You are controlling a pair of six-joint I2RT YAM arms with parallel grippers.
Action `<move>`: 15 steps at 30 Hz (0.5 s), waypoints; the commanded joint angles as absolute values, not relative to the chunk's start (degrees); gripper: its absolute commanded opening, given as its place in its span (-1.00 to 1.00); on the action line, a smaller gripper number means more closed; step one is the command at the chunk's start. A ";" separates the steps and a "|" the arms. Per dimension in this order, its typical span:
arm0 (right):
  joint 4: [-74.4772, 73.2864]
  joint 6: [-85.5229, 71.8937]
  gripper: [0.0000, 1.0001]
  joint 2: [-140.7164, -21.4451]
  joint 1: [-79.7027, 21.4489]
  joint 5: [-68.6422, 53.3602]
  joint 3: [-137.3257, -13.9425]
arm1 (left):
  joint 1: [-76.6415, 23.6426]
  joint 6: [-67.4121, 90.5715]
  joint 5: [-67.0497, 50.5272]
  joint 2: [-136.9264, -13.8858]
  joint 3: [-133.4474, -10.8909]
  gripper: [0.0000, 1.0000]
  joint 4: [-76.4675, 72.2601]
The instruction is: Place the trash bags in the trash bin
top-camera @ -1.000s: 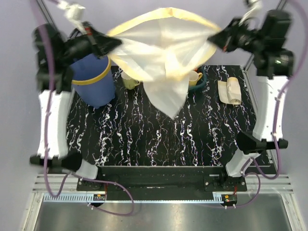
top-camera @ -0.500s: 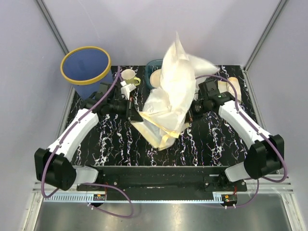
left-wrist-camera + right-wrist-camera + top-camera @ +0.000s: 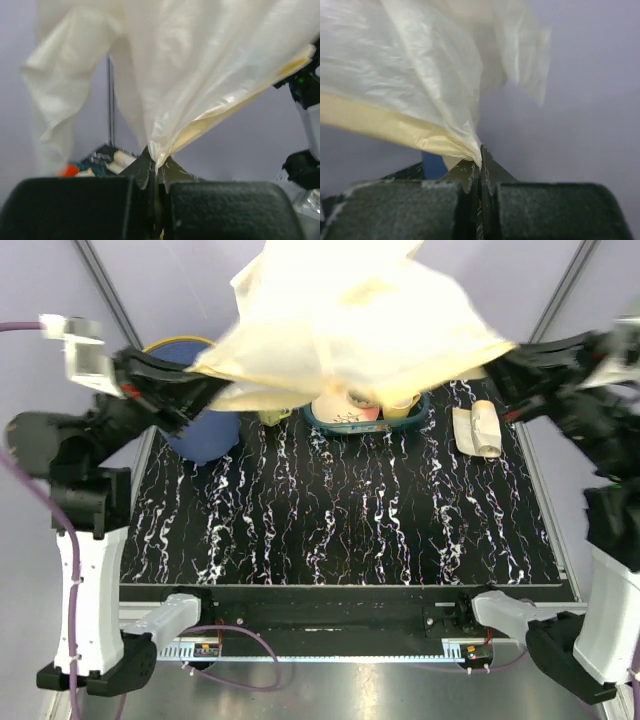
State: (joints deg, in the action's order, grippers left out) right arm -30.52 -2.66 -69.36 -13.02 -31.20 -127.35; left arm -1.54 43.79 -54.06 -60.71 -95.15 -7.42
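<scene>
A large cream-white trash bag (image 3: 350,315) hangs stretched high over the back of the table, held at two corners. My left gripper (image 3: 212,390) is shut on its left corner, and in the left wrist view the film (image 3: 200,65) rises from the closed tips (image 3: 156,161). My right gripper (image 3: 500,358) is shut on the right corner (image 3: 405,65), pinched at the tips (image 3: 480,156). The blue trash bin (image 3: 205,435) with its yellow rim stands at the back left, mostly hidden by the bag and left arm. A small pale bundle of trash bags (image 3: 478,428) lies on the table at the back right.
A teal oval basket (image 3: 345,424) with mugs and a plate sits at the back centre, partly under the bag. A cream-yellow mug (image 3: 272,417) peeks out beside the bin. Metal frame posts (image 3: 105,285) rise at both back corners.
Half a second ago both grippers held the bag a little lower. They have since swung up and apart, and the bag now billows high across the back.
</scene>
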 commanded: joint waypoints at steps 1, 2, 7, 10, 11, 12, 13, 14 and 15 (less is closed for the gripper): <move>-38.93 -2.29 -1.00 -74.62 -18.00 -31.63 -91.09 | -14.71 17.79 -42.13 -67.23 -83.25 -1.00 26.40; -41.72 -0.28 -1.00 -74.45 -22.63 -32.25 -86.97 | -16.77 15.23 -41.93 -68.80 -81.06 -1.00 33.42; -44.46 -0.26 -1.00 -70.32 -28.39 -36.72 -77.06 | -26.34 12.31 -49.37 -66.98 -72.24 -1.00 38.06; -48.42 1.93 -1.00 -69.78 -28.47 -42.15 -87.47 | -27.86 13.17 -59.17 -64.78 -78.02 -1.00 36.22; -50.52 1.06 -1.00 -70.48 -28.48 -43.84 -92.24 | -27.69 14.66 -62.54 -65.65 -85.53 -1.00 33.08; -51.23 0.36 -1.00 -71.27 -28.48 -44.90 -97.94 | -27.34 21.03 -65.97 -66.52 -91.17 -1.00 29.31; -51.59 -1.21 -1.00 -74.50 -28.39 -44.48 -112.35 | -24.11 27.27 -69.49 -67.58 -96.02 -1.00 23.35; -52.72 -1.40 -1.00 -76.88 -28.39 -42.12 -121.29 | -20.51 49.35 -69.26 -69.33 -103.11 -1.00 1.10; -53.17 -1.58 -1.00 -79.69 -28.30 -38.62 -130.69 | -15.52 64.62 -67.87 -70.65 -104.58 -1.00 -16.43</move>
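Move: The trash bag is already stretched between both hands and thrown up: its middle is about 21 cm right of the left hand, 5 cm ahead and 8 above. From the right hand it is some 21 cm left, 5 ahead and 3 above. The bin stands about 35 cm ahead, 20 left and 47 below the left hand. From the right hand, the dish tub is roughly 50 ahead, 12 left, 60 below; the white roll 40 ahead, 21 right, 64 below. The trash bag, still pinched at its mouth by both hands, is whipped downward: the left hand drops about 35 cm, the right some 45, bowing out forward first and drawing back, both closing in on each other by about 10 cm each. The wrists tip strongly down; then both hands swing up again by about 10 cm, the wrists partly levelling. ##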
